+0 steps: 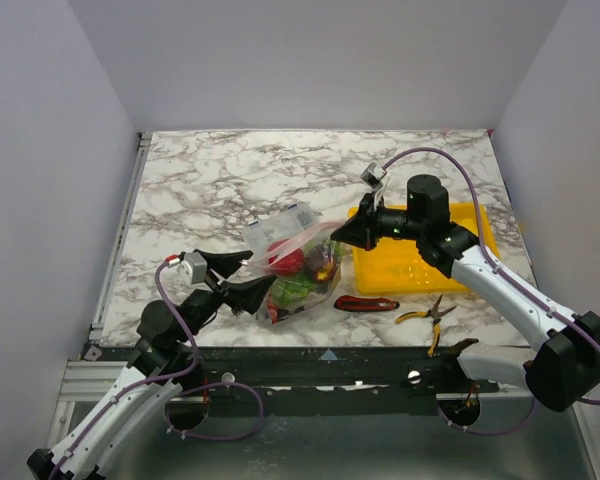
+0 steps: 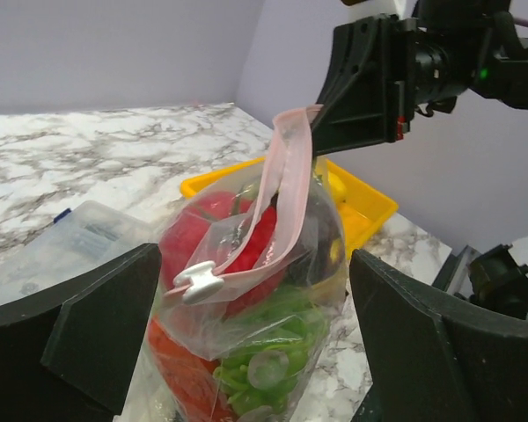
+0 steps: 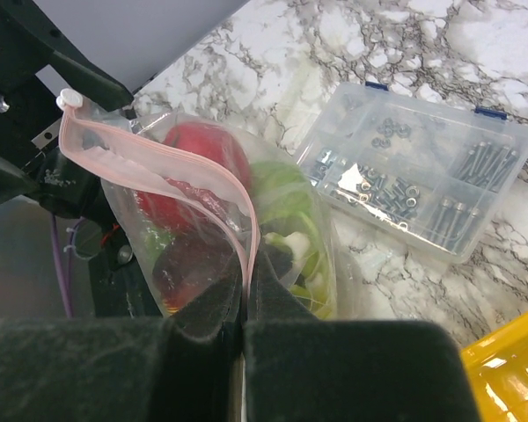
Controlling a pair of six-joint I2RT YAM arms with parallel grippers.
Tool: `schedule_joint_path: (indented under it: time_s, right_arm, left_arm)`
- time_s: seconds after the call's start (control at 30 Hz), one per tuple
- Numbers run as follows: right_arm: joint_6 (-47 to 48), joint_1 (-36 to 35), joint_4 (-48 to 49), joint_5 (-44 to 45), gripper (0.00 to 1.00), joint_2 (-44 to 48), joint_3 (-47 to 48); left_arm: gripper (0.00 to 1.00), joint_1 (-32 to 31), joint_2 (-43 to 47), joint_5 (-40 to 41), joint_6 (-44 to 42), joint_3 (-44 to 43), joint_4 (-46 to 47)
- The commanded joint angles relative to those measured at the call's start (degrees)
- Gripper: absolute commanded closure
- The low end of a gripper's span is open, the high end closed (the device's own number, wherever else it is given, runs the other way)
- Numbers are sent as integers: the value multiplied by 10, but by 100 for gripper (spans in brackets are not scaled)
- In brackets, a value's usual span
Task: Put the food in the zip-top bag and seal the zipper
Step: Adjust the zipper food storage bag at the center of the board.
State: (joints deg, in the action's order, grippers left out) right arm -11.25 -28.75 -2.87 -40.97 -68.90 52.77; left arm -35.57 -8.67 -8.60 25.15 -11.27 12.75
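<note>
The clear zip-top bag [image 1: 302, 282] stands on the marble table, filled with the food: a red tomato [image 3: 202, 145], green pieces [image 2: 264, 352] and a dark eggplant [image 3: 194, 264]. Its pinkish-red zipper [image 2: 286, 193] runs up from a white slider [image 2: 198, 280] to my right gripper [image 3: 246, 294], which is shut on the strip's far end and holds it raised. My left gripper [image 2: 251, 334] is open, with one jaw on each side of the bag, near the slider end. The mouth gapes between the two strip halves in the right wrist view.
A yellow tray [image 1: 420, 270] lies under the right arm. A red-handled knife [image 1: 365, 303] and yellow-handled pliers [image 1: 425, 315] lie near the front edge. A clear compartment box [image 3: 418, 180] of small parts sits just behind the bag.
</note>
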Motion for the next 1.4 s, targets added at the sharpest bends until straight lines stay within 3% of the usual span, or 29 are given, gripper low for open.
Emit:
schedule_joint_path:
  time_s: [0.0, 0.13, 0.3, 0.53, 0.63, 0.67, 0.77, 0.8, 0.97, 1.03, 1.17, 1.37]
  right_arm:
    - [11, 3, 2, -25, 100, 15, 17]
    - [20, 3, -3, -29, 100, 12, 18]
    - [28, 4, -14, -34, 100, 13, 27]
    - [36, 4, -30, -32, 100, 11, 39]
    - [40, 4, -34, -31, 100, 8, 40]
    - [44, 4, -39, -29, 99, 7, 41]
    - [63, 4, -74, -10, 86, 3, 56]
    - [74, 4, -97, -6, 80, -2, 69]
    - [132, 2, -214, 13, 29, -21, 141]
    - [159, -12, -228, 7, 19, -12, 154]
    - [238, -90, -219, 58, 7, 21, 159]
    - [300, -145, -203, -11, 6, -24, 218]
  left_arm:
    - [13, 4, -21, -93, -18, -28, 20]
    - [27, 4, -60, -103, -61, -81, -97]
    - [48, 3, -54, -89, -94, -83, -126]
    - [48, 3, -68, -97, -136, -106, -180]
    - [58, 3, -77, -86, -143, -108, -175]
    - [69, 3, -80, -74, -144, -112, -175]
    - [100, 3, -81, -52, -144, -123, -171]
    - [100, 4, -82, -53, -143, -128, -168]
    - [100, 3, -91, -78, -141, -148, -153]
    - [100, 3, -93, -91, -147, -151, -149]
    - [100, 3, -108, -125, -163, -166, -154]
    - [100, 3, -133, -146, -178, -195, -184]
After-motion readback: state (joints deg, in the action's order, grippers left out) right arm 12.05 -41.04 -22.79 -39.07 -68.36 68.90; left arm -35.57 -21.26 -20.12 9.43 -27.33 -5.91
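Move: The white zipper slider at the bag's near-left corner sits between the left gripper's open fingers, about 1 cm ahead, 1 cm left and 1 cm below its hand point. The filled bag body lies some 10 cm right, 3 cm ahead and 10 cm below; the parts box is about 17 cm ahead, 6 cm right and 18 cm below. From the right gripper, still pinching the zipper's other end, the slider is roughly 20 cm left, 6 cm back and nearly level. Ease the left gripper back and right a centimetre or two, roll its left side up about 20 degrees, dip it nearly 3 cm and close it onto the slider, then bring it back up with the pinch kept. Hold the right gripper almost still meanwhile; once the left has closed, open it wide, let go of its zipper end, and draw it up and back about 5 cm each, drifting left over the bag mouth. ##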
